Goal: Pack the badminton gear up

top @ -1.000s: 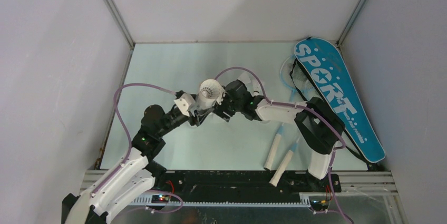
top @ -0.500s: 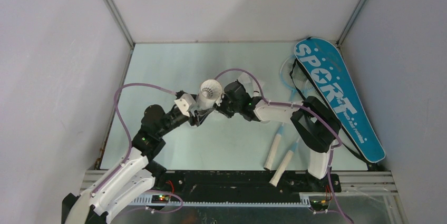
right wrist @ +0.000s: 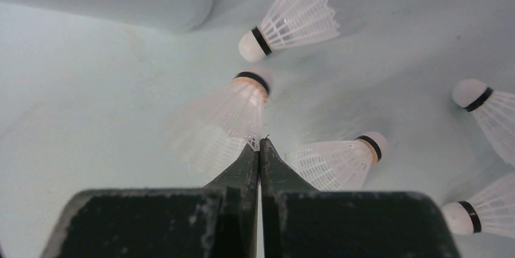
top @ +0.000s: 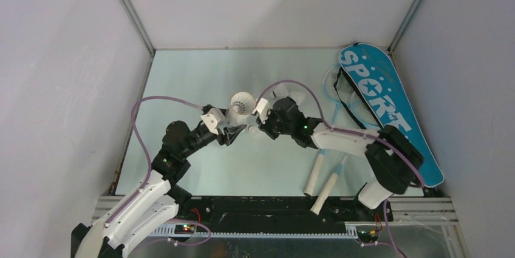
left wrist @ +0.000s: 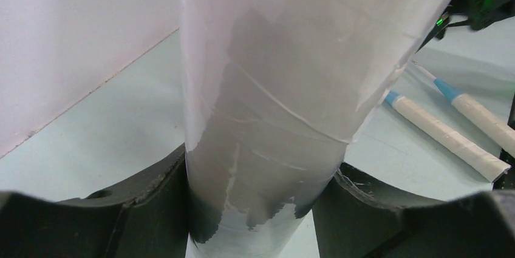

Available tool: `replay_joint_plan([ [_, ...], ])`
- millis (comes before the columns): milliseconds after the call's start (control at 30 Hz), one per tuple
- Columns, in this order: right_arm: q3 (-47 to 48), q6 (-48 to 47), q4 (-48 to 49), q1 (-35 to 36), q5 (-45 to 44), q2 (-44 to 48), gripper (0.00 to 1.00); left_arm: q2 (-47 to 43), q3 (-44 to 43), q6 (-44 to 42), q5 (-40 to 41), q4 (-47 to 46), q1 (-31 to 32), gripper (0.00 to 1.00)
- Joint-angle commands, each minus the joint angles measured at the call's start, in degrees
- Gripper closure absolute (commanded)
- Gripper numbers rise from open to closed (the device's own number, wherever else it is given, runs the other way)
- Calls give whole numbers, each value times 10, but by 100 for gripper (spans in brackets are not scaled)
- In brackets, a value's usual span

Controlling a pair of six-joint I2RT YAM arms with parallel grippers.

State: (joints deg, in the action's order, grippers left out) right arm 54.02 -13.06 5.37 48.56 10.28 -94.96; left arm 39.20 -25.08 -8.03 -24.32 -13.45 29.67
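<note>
My left gripper (top: 234,129) (left wrist: 261,209) is closed around the long white tube (top: 242,105) (left wrist: 273,88), holding it upright with its open mouth up. Just right of the tube, my right gripper (top: 258,127) (right wrist: 260,144) is shut, its tips pinching the skirt rim of a blurred white shuttlecock (right wrist: 237,112). Several more shuttlecocks lie around it: one (right wrist: 291,21) beyond, one (right wrist: 340,161) at the right finger, others (right wrist: 492,109) further right. Two rackets with cream handles (top: 316,176) (left wrist: 443,136) lie right of centre, their heads under the blue SPORT bag (top: 388,112).
White walls close in the pale green table (top: 200,76) on the left, back and right. The bag's black strap (top: 346,97) lies along its left edge. Purple cables loop above both arms. A black rail (top: 261,206) runs along the near edge.
The right gripper has gone from open to shut at the shuttlecock's skirt, and the right arm has drawn back slightly toward its base. The left arm and tube have stayed put.
</note>
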Motion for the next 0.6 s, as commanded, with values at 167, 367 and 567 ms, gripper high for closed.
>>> replay_joint_plan([
  [167, -46, 121, 2, -46, 14, 161, 100, 5, 18, 27, -2, 78, 1, 37],
  [367, -43, 198, -129, -184, 163, 313, 100, 12, 16, 25, -7, 80, 1, 37],
  [567, 14, 239, -187, -270, 282, 435, 100, 14, 10, 20, -17, 74, 2, 39],
])
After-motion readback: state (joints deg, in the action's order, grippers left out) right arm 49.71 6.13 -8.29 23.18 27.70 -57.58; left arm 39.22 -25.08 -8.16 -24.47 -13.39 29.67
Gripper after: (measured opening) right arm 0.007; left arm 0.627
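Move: The pinched shuttlecock is bound for the tube's open mouth, roughly 30 cm above the right hand, some 4 cm to its left and 4 cm back. On the table, about 5 cm below the right hand, one shuttlecock lies some 4 cm ahead and 5 cm right, and another by the tube's foot 5 cm ahead and 5 cm left. From the left hand the mouth is about 16 cm up, 4 cm right and 1 cm ahead. The shuttlecock, already clear of the table and still pinched by its feathers, is carried up by the right hand about 17 cm and swung some 14 cm right, out from beside the tube while climbing towards its mouth's level. It first goes nearly straight up, then sideways too, the fingers tipping up towards level by some 25 degrees and swinging clockwise. The left hand keeps the tube still. ##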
